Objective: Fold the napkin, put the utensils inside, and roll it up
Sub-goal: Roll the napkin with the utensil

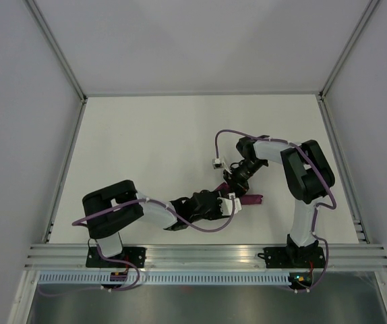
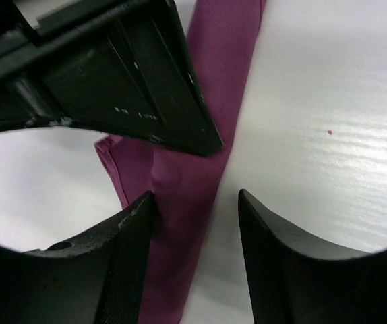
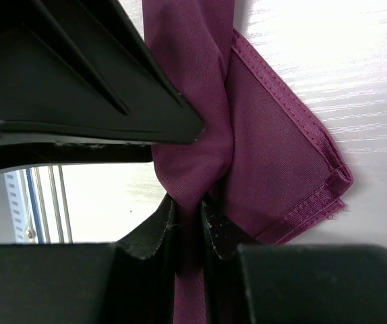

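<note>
The napkin is a narrow magenta roll on the white table, mostly covered by both grippers in the top view. My right gripper is shut on a bunched part of the napkin, whose hemmed corner spreads flat to the right. My left gripper is open over the napkin; the long strip runs between its fingers, close to the left finger and apart from the right one. In the top view the left gripper sits just below the right gripper. The utensils are hidden.
The right gripper's black body fills the upper left of the left wrist view. The left gripper's body fills the upper left of the right wrist view. White table is walled at the back and sides; a metal rail runs along its near edge.
</note>
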Tool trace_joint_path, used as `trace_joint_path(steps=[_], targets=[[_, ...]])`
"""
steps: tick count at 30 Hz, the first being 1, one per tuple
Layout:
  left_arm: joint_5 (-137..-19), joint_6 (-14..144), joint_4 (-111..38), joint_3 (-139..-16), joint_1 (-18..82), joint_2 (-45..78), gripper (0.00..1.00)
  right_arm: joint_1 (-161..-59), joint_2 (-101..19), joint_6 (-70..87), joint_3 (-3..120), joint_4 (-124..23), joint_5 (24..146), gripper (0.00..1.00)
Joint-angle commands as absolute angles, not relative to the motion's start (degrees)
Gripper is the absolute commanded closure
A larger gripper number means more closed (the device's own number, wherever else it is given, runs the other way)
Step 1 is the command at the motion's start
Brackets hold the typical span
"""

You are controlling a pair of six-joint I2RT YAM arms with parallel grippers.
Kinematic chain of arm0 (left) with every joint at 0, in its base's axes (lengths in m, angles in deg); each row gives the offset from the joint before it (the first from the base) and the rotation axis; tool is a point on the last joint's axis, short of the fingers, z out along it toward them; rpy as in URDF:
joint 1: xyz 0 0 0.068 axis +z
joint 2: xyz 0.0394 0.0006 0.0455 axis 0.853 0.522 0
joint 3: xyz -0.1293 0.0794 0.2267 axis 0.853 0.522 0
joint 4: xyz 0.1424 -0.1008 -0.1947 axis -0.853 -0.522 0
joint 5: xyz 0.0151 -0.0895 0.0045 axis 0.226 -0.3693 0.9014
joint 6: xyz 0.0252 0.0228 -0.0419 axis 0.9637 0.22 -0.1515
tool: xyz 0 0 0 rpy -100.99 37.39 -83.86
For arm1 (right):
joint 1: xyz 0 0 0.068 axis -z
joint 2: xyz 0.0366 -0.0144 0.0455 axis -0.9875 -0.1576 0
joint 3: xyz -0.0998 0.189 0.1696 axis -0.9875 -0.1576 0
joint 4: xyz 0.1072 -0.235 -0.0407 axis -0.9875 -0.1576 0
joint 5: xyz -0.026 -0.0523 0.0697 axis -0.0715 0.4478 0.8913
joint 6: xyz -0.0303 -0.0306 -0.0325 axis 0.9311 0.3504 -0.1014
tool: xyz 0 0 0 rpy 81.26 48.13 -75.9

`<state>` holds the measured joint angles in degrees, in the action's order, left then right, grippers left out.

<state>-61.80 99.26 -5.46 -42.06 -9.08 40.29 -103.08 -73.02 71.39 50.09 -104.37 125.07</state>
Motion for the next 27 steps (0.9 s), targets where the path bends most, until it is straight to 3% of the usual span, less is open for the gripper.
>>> trace_joint_path(steps=[1,6,9,12,14,17,20,24,27], targets=[[-60.13,103.83,-2.79,-44.57,-9.49,43.80,0.41,-103.17,-77.54,74.31,48.37,-100.63,115.31,0.95],[-59.15,104.71,-3.84,-46.77,-9.58,48.21,0.43,-103.08,-77.98,74.58,48.55,-101.15,115.23,0.95],[-59.59,104.01,-4.71,-46.86,-9.58,49.00,0.49,-103.08,-78.42,74.66,48.90,-101.60,115.23,0.95],[-60.65,102.69,-7.96,-47.47,-9.58,49.00,0.67,-103.08,-78.51,74.66,48.90,-101.68,115.23,0.95],[-61.52,101.55,-9.89,-47.48,-9.58,49.00,0.88,-102.99,-78.33,74.58,48.99,-101.77,115.49,0.94],[-64.24,99.97,-12.45,-47.91,-9.49,48.92,0.98,-102.99,-77.98,74.31,48.99,-101.60,115.58,0.91],[-70.91,97.87,-19.29,-50.36,-8.88,49.35,0.98,-102.90,-77.02,73.61,49.07,-101.33,115.49,0.82],[-79.00,94.26,-23.70,-51.34,-5.81,49.53,0.98,-102.55,-75.26,72.38,49.69,-100.63,115.14,0.56],[-82.96,92.15,-25.19,-51.78,-4.05,49.79,0.98,-101.68,-73.15,71.68,50.22,-100.45,115.75,0.45]])
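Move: The part of the rolled napkin I'm about to pinch lies about 1 cm ahead of my open left fingers, 2 cm to their right and 1 cm lower. The napkin's loose corner flap is some 3 cm ahead and 1 cm to the left. My right fingers are already shut on the roll; from them, the flap lies about 3 cm ahead and 3 cm left, and the roll's right end 8 cm right and 1 cm back. I slide my open left fingers low along the napkin, about 2 cm right and 1 cm forward, then shut them on the roll close beside my right hand's grip and ease nearly 1 cm farther right with a slight wrist tilt. My right hand keeps its pinch until the left has hold, drifting right, then opens its fingers about halfway and starts to lift. ##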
